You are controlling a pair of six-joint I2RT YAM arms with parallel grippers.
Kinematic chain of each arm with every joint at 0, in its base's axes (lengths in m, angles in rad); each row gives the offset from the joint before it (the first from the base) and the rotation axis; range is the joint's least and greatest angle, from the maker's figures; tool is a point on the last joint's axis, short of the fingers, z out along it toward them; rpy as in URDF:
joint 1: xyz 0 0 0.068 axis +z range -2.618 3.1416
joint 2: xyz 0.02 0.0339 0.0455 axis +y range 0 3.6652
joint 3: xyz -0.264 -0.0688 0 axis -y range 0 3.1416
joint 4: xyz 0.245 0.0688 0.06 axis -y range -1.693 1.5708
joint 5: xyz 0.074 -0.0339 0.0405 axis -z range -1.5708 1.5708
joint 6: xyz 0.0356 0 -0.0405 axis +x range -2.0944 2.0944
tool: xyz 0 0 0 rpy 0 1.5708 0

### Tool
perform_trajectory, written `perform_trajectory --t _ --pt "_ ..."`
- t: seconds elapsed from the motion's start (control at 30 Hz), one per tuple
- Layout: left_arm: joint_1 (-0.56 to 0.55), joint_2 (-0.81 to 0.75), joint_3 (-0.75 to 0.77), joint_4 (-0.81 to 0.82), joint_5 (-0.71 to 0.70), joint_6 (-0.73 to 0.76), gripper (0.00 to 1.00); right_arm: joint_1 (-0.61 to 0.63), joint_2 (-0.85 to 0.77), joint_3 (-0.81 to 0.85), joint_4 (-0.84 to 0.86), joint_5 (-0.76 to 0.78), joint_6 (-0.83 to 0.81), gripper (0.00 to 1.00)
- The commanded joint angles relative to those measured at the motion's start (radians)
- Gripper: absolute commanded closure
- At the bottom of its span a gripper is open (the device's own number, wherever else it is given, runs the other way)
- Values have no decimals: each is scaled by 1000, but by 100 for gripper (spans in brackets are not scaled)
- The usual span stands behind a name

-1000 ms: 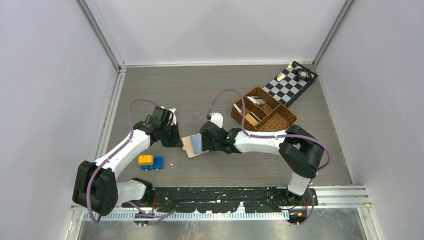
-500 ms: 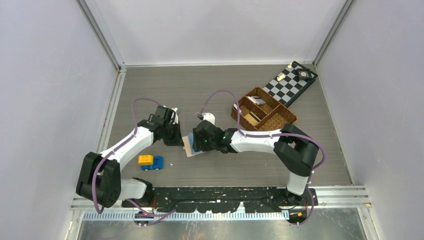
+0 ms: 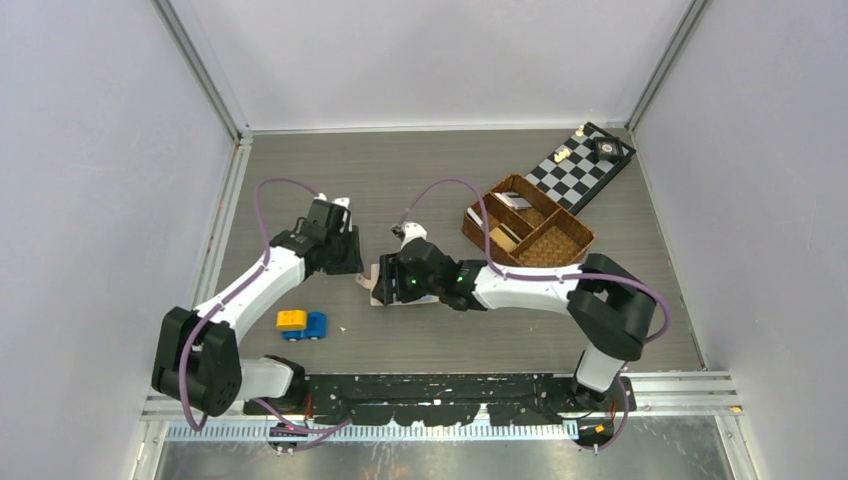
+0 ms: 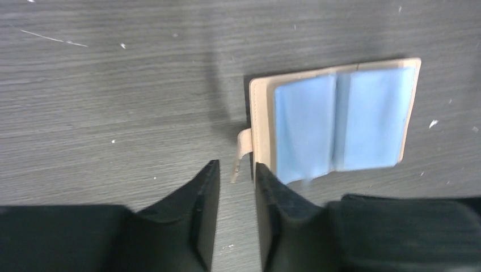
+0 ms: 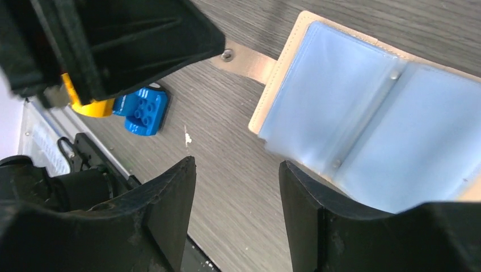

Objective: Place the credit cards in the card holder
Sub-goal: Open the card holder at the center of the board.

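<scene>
The card holder (image 4: 340,122) lies spread flat on the table, beige rim up and pale blue pockets showing. Its snap tab (image 4: 243,148) points at my left gripper (image 4: 233,170), whose jaws stand slightly open with the tab's tip at their mouth and table showing between them. My right gripper (image 5: 235,170) hovers open over the holder's (image 5: 363,119) near edge, nothing between its fingers. From above, the right gripper (image 3: 385,287) covers most of the holder (image 3: 371,284), and the left gripper (image 3: 352,262) sits just left of it. Credit cards (image 3: 512,204) lie in the woven basket (image 3: 560,245).
The brown divided basket stands at the back right, with a chessboard (image 3: 581,167) and a few pieces behind it. A yellow block (image 3: 291,319) and a blue block (image 3: 316,325) lie near the left arm; the blue block (image 5: 142,110) also shows beside the right gripper.
My left gripper has opened a little, letting go of the snap tab, and drawn back. The right gripper has slid left over the holder, which now lies flat.
</scene>
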State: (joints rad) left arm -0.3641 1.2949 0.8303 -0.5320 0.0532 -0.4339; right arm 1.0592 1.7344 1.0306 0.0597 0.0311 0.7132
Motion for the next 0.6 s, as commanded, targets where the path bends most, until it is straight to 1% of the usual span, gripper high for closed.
perform_trajectory --t 0.0,0.03,0.1,0.17,0.27,0.33,0.43,0.47,0.57 --pt "7 -62 61 6 -94 10 60 7 -142 -22 43 29 -53 37" --pt "7 -74 64 5 -99 8 53 7 -163 -25 27 44 -59 36" --pt "7 -95 71 3 -105 5 44 6 -210 -29 -20 82 -78 35" --pt "7 -115 75 1 -98 4 37 5 -254 -27 -88 134 -97 35" --pt "7 -134 88 -12 -61 -8 32 5 -325 -12 -204 239 -162 33" --pt "7 -146 102 -29 -1 -14 29 2 -365 0 -287 332 -208 28" --pt "7 -160 133 -72 77 -23 23 -24 -407 26 -403 424 -290 22" --pt "7 -162 149 -97 101 -18 21 -42 -412 40 -443 445 -312 20" --pt "7 -158 225 -199 150 17 18 -132 -412 85 -552 399 -361 17"
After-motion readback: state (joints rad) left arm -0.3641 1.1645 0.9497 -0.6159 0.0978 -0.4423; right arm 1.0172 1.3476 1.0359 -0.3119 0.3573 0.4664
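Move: The card holder already lies open on the table. Its middle is about 5 cm right, 1 cm ahead and 5 cm below the right gripper; from the left gripper it is about 10 cm right, 2 cm back and 4 cm below. The wicker basket stands about 31 cm right and 11 cm ahead of the right gripper. The toy truck sits some 12 cm left and 11 cm back from the left gripper. Lift the right gripper clear of the open card holder, straight up at first, then swing it right over the holder, about 11 cm right and 9 cm up, tilting its fingers upward and opening them a bit wider. Raise the left gripper about 7 cm above the strap end, spreading its nearly shut fingers wide. ##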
